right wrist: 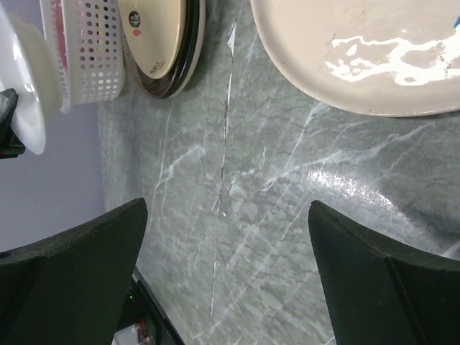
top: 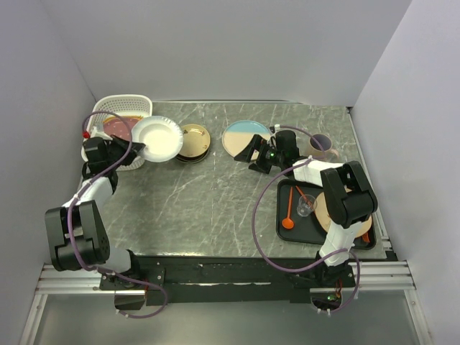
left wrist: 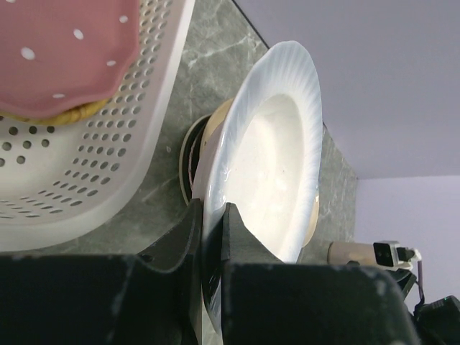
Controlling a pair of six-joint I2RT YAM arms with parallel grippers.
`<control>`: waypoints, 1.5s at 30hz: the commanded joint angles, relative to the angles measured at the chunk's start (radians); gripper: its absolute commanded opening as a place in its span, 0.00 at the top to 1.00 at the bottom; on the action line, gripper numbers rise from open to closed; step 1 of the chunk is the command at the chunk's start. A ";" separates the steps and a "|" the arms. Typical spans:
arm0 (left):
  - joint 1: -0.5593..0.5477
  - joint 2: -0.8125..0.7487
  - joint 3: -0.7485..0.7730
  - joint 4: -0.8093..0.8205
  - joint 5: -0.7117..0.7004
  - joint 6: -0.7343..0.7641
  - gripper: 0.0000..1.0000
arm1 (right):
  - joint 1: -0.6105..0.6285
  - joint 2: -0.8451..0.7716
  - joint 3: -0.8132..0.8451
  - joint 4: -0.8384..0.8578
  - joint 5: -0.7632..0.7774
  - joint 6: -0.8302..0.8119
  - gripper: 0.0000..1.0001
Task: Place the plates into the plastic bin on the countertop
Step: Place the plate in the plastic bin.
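Note:
My left gripper (left wrist: 212,215) is shut on the rim of a white fluted plate (left wrist: 269,165), which it holds tilted in the air just right of the plastic bin (left wrist: 86,180). In the top view the white plate (top: 157,139) hangs between the bin (top: 122,108) and a stack of tan dark-rimmed plates (top: 194,141). A pink polka-dot plate (left wrist: 57,50) lies inside the bin on top of something orange-brown. My right gripper (right wrist: 226,215) stands open over bare countertop (right wrist: 273,180), close beside the blue-and-cream plate (top: 246,136), with nothing between its fingers.
A black tray (top: 298,230) at the right front carries an orange spoon (top: 288,215), a glass and other items. A cup (top: 320,146) stands behind the right arm. White walls close in the counter at the left, back and right.

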 commanded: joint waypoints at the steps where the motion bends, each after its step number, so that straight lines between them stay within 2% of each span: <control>1: 0.027 -0.035 -0.002 0.164 0.055 -0.070 0.99 | 0.009 -0.044 0.000 0.001 0.009 -0.020 0.00; 17: 0.094 -0.018 -0.002 0.165 0.046 -0.104 0.99 | 0.010 -0.044 -0.002 0.001 0.008 -0.026 0.00; 27: 0.180 0.037 -0.017 0.215 0.111 -0.168 0.99 | 0.012 -0.039 0.000 0.012 0.002 -0.024 0.00; 45: 0.283 0.075 -0.014 0.246 0.104 -0.200 0.99 | 0.015 -0.025 0.003 0.012 0.002 -0.021 0.00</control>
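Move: The left hand, already gripping the white plate by its rim, has the middle of the plastic bin about 9 cm to its left, 6 cm farther out and some 12 cm below. The pink dotted plate lying in the bin is about 8 cm left, 5 cm ahead and 11 cm down. The stack of small plates stands roughly 14 cm to the right and 3 cm ahead, also well below. From the idle right hand, the bin lies about 41 cm left and 10 cm ahead. Still pinching the white plate by its rim, the left hand carries it about 10 cm left, away from the small plates and in over the bin, sinking some 2 cm only in the second half. Meanwhile the wrist swings about 15 degrees counter-clockwise and rolls its left side down about 10 degrees; the fingers keep their grip. ##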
